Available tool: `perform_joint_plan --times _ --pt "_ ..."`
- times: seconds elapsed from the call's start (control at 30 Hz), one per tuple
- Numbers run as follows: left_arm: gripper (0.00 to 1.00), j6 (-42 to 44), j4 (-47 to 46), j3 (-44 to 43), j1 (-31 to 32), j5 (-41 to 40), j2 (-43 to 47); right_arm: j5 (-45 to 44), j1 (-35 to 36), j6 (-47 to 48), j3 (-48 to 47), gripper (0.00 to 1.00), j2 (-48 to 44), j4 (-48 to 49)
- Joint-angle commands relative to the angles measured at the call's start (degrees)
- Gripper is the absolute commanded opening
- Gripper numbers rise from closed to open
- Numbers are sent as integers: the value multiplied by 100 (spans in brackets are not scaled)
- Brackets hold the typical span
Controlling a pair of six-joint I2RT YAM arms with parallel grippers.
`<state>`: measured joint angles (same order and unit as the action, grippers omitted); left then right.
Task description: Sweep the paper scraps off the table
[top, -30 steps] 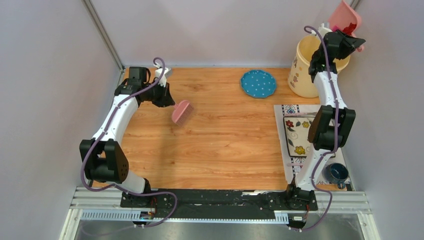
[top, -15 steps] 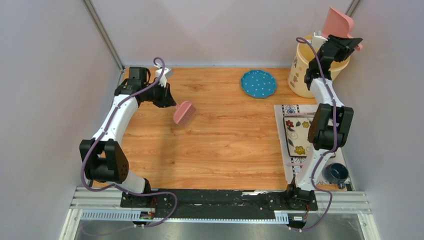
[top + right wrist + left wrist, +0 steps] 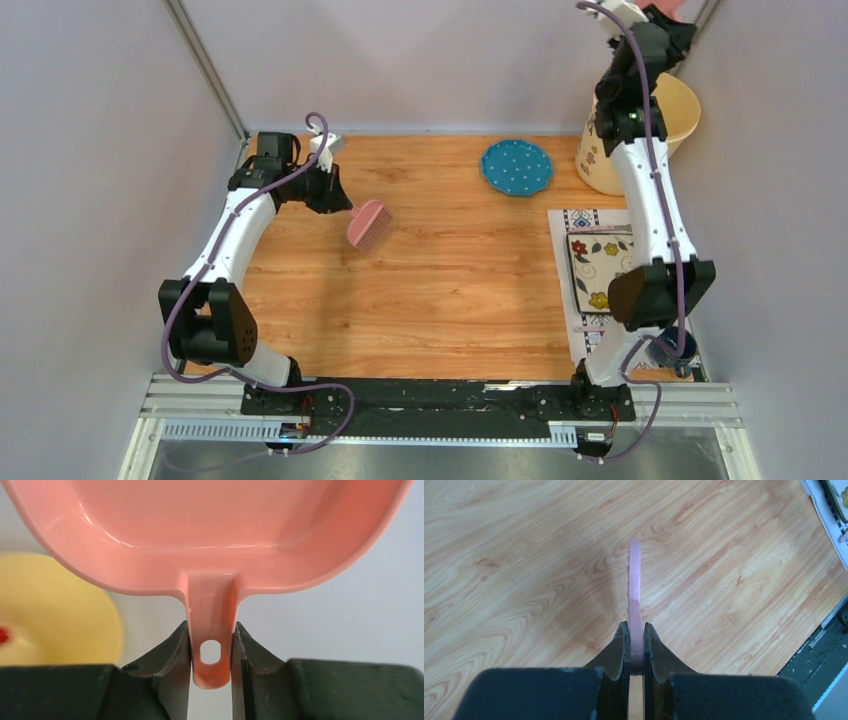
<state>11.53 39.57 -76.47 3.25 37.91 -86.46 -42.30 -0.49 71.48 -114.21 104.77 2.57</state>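
No paper scraps show on the wood-grain table (image 3: 450, 290). My left gripper (image 3: 338, 203) hovers over the table's far left, shut on the handle of the pale pink brush (image 3: 368, 224). From the left wrist, the brush (image 3: 635, 580) runs edge-on away from the left gripper (image 3: 636, 627). My right gripper (image 3: 664, 22) is raised high over the yellow bin (image 3: 680, 110), shut on the pink dustpan (image 3: 668, 6), which is mostly cut off at the frame's top. Seen from the right wrist, the dustpan (image 3: 210, 530) looks empty, its handle between the right gripper's (image 3: 210, 630) fingers. A red speck shows in the bin (image 3: 55, 605).
A teal dotted plate (image 3: 516, 166) lies at the back. A patterned placemat (image 3: 580, 225) on the right carries a flowered square dish (image 3: 595, 262). A dark blue mug (image 3: 672, 347) stands near the right arm's base. Grey walls close in on both sides.
The right arm rose and carried the dustpan up past the frame's top. The red scraps seen in it a second ago no longer show. The brush edged slightly right, then stayed.
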Motion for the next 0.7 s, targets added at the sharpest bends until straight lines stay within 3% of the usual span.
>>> perform_joint_plan --times 0.0,0.1,0.13,0.23,0.3,0.43,0.67 --pt "0 -265 -222 -386 -43 67 190 766 1330 -2943 -454 0 -1054 -3224" --pt "0 -248 -134 -439 -43 -46 331 1442 2148 -4525 319 0 -1564 -4043" --pt "0 -239 -117 -448 -43 -99 409 2097 2315 -4860 564 0 -1748 -4219" --pt "0 -195 -20 -492 -43 -310 550 3058 2764 -6108 1312 0 -1837 -4641" --pt "0 -195 33 -571 -43 -442 603 3245 3019 -6959 1533 0 -1689 -5168" --pt "0 -212 7 -615 -43 -609 744 3606 3353 -7666 1954 0 -1258 -6092" --pt "0 -397 -29 -562 -43 -636 762 4080 3503 -8185 3545 0 -783 -5567"
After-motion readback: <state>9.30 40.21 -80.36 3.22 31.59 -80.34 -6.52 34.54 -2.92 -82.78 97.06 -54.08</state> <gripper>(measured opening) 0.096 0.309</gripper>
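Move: The dustpan, already emptied and still gripped by the right hand, is headed for the bare middle of the table, about 45 cm left, 17 cm back and 49 cm below that hand. The bin stands almost beneath, some 5 cm ahead, 4 cm left and 36 cm down; the blue plate lies about 27 cm left, 6 cm ahead and 48 cm down. From the left hand, which holds the brush, that table middle is roughly 18 cm right, 5 cm back and 20 cm below. The dustpan is swung away from the bin in the right hand's unchanged grip: first quickly left and slightly up, then steeply down and back, about 35 cm left and 35 cm down in all, while the wrist turns the fingers from nearly level to steeply down. Meanwhile the left hand raises the brush about 5 cm with its grip kept. ##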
